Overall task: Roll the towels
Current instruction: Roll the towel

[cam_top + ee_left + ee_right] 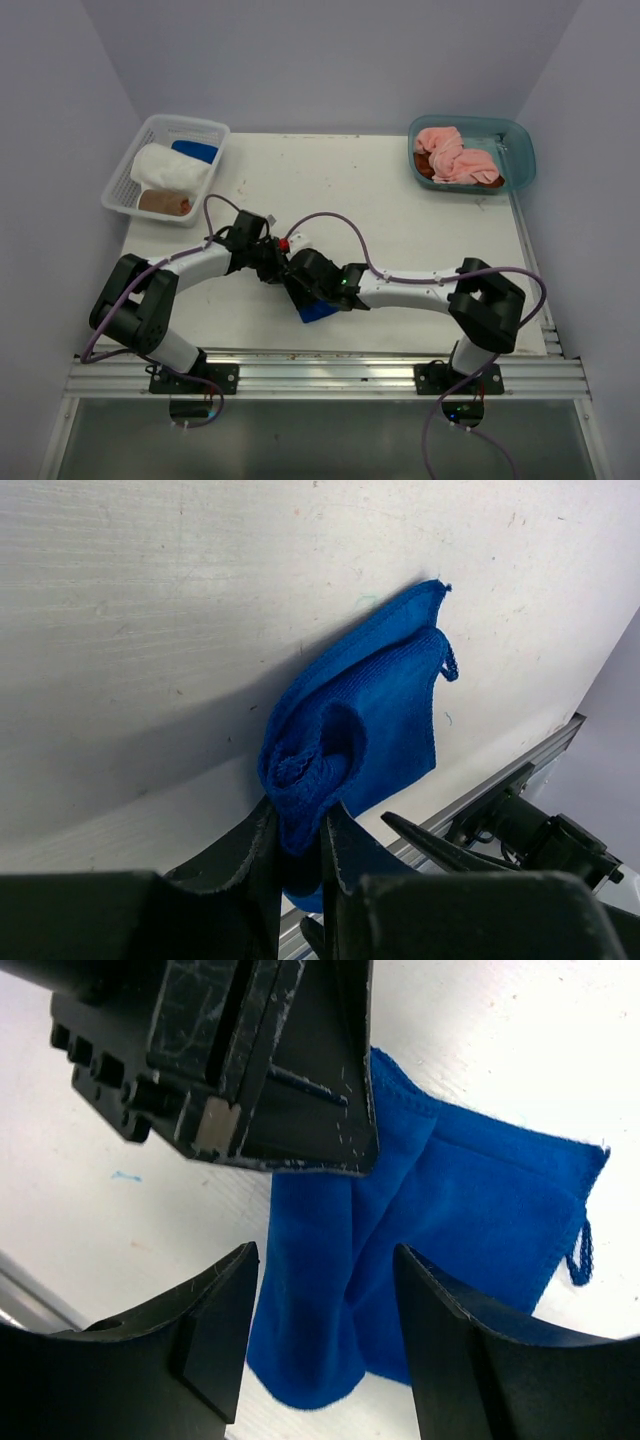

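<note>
A royal blue towel (375, 715) lies partly rolled on the white table near the front edge. My left gripper (298, 815) is shut on its rolled end. My right gripper (325, 1255) stands open with a finger on either side of the same blue towel (440, 1200), touching nothing. From above, both grippers meet at the table's front middle, left gripper (270, 263) and right gripper (300, 280), with a bit of the blue towel (318, 313) showing below them.
A white mesh basket (190, 120) at the rear left holds rolled white (165, 165), blue (195, 150) and brown (165, 203) towels. A teal tub (525, 150) at the rear right holds loose pink towels (455, 155). The metal rail (330, 375) runs along the front edge.
</note>
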Robot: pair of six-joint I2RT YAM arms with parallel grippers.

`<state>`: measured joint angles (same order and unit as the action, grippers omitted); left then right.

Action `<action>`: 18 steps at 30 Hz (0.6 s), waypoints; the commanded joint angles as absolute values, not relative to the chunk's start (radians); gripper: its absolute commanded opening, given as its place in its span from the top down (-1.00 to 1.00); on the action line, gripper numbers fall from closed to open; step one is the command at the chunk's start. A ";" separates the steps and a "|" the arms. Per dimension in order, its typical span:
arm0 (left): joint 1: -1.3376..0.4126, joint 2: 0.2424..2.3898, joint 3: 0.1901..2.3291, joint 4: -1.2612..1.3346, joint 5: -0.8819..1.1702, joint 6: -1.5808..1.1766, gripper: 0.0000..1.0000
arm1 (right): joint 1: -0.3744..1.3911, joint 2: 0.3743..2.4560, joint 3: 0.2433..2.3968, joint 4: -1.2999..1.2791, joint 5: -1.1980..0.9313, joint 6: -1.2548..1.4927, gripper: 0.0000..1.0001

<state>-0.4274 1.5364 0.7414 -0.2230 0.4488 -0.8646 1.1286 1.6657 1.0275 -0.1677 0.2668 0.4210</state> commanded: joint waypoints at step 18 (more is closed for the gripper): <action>-0.426 1.490 0.726 -0.209 0.483 -0.893 0.56 | 1.075 1.757 1.034 -0.016 0.155 0.497 1.00</action>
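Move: The right hand hangs open over the blue towel's rolled edge; the spot to pinch lies about 4 cm below it, some 2 cm to its left and 1 cm ahead. The left gripper's pinch on the same edge is about 3 cm ahead and 4 cm to the left, 3 cm below. The towel's flat part lies about 5 cm to the right, 6 cm down. From the left hand, the right hand's pinch spot is roughly 2 cm back, 2 cm right, 1 cm below. The right fingers shut on the blue towel's rolled edge, pinching it right beside the left gripper. To get there the right hand sinks about 3.5 cm and eases nearly 2 cm to the left, most of the closing coming once it is low. The left hand stays in place and keeps its pinch. ##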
